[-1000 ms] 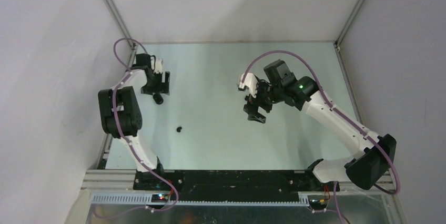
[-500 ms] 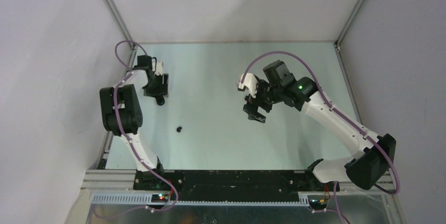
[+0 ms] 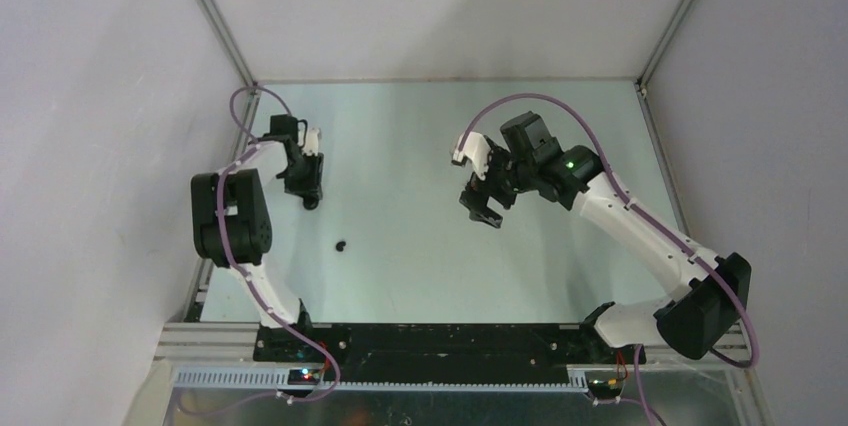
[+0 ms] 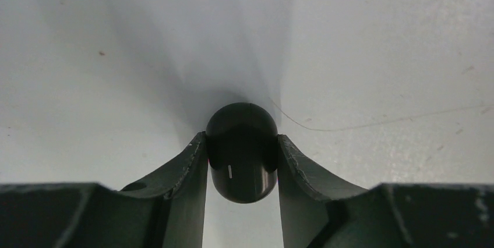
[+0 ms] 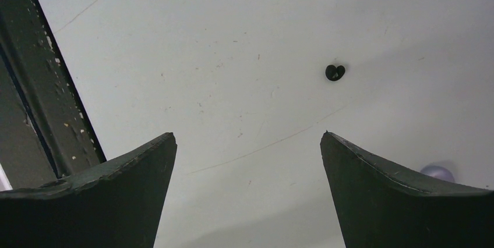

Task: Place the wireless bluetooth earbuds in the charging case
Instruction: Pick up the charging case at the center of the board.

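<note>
In the left wrist view a glossy black, rounded charging case (image 4: 242, 152) with a small white mark sits between both fingers of my left gripper (image 4: 242, 143), which is shut on it. From above, that gripper (image 3: 311, 194) stands at the table's left side with the case (image 3: 312, 203) at its tips. One black earbud (image 3: 341, 245) lies alone on the table nearer the arm bases. Another shows in the right wrist view (image 5: 334, 72). Something pale lilac peeks out beside one finger of my right gripper (image 5: 247, 140). The right gripper (image 3: 484, 210) hangs open over the table's middle, holding nothing.
The pale green table (image 3: 420, 276) is boxed in by white walls and metal corner posts (image 3: 215, 16). A dark frame bar (image 5: 41, 79) crosses the left of the right wrist view. The arm bases and a black rail (image 3: 440, 341) line the near edge.
My left gripper has closed its fingers onto the black case and shifted slightly toward the near side. The right gripper has moved a little and stays wide open.
</note>
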{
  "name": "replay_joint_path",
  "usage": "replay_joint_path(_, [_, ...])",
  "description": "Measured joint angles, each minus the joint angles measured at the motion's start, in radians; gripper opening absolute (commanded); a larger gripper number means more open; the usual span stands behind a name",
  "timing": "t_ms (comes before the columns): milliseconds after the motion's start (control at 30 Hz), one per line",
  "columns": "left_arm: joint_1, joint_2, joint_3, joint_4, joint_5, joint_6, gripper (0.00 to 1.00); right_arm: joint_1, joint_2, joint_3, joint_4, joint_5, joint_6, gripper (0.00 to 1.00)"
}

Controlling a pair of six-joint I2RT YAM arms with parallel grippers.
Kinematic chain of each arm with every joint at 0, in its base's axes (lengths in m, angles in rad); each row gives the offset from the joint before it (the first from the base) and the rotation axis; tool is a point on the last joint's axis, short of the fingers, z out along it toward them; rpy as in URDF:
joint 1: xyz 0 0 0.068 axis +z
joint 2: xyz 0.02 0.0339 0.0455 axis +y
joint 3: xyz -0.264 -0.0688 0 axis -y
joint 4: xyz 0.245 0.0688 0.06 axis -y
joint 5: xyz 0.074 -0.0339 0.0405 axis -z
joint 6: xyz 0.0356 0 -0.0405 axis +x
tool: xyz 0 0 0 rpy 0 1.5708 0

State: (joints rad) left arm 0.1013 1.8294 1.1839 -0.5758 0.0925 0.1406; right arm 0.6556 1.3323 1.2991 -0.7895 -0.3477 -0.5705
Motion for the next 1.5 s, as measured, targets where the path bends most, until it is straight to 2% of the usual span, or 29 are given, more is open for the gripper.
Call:
replay_joint_path(167, [-0.04, -0.044, 0.0, -0.023, 0.042, -0.001, 0.27, -0.045, 0.03, 0.011, 0.016, -0.042, 0.063, 0.99])
replay_joint_path(333, [-0.122, -0.111, 0.111, -0.074, 0.179, 0.003, 0.28, -0.206, 0.13, 0.141, 0.039, -0.174, 0.21, 0.99])
replay_joint_path(433, [-0.219, -0.174, 0.204, -0.054, 0.253, 0.025, 0.29, -0.328, 0.219, 0.281, 0.111, -0.327, 0.372, 0.99])
replay_joint_path(533, [-0.329, -0.268, 0.24, 0.006, 0.315, 0.035, 0.3, -0.412, 0.286, 0.348, 0.267, -0.467, 0.576, 0.99])
replay_joint_path(700, [-0.482, -0.402, 0.219, 0.096, 0.423, 0.09, 0.31, -0.393, 0.378, 0.346, 0.408, -0.591, 0.777, 0.97])
replay_joint_path(900, [-0.634, -0.483, 0.051, 0.149, 0.406, 0.202, 0.31, -0.345, 0.441, 0.288, 0.483, -0.693, 0.912, 0.8])
replay_joint_path(1167, [-0.671, -0.475, -0.011, 0.172, 0.355, 0.209, 0.31, -0.292, 0.443, 0.262, 0.467, -0.751, 0.9, 0.73])
replay_joint_path(1333, [-0.675, -0.475, -0.011, 0.203, 0.35, 0.209, 0.31, -0.222, 0.443, 0.266, 0.363, -0.706, 0.801, 0.71])
replay_joint_path(1500, [-0.675, -0.476, -0.022, 0.213, 0.349, 0.209, 0.31, -0.19, 0.453, 0.272, 0.304, -0.654, 0.743, 0.65])
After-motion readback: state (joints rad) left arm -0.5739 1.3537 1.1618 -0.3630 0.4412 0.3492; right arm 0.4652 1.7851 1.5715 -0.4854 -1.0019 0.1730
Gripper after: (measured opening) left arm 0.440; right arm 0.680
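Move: The left fingers already hold the black charging case down at table level; the open right gripper it is being taken to is about 39 cm to their right, 11 cm farther back and 20 cm higher. One black earbud lies 8 cm right and 10 cm back, the other about 35 cm right and 4 cm ahead. From the right hand, the case is some 39 cm left, 11 cm ahead and 20 cm below. Keeping its pinch on the charging case, the left hand sweeps it about 30 cm right and up some 26 cm, then sinks about 6 cm, ending slightly back, with the wrist swung roughly 60 degrees clockwise and tipped up. The right hand goes forward and up about 14 and 10 cm, then back, left and down towards the case, rolling sharply and narrowing its fingers partway around it; their touch can't be made out. ##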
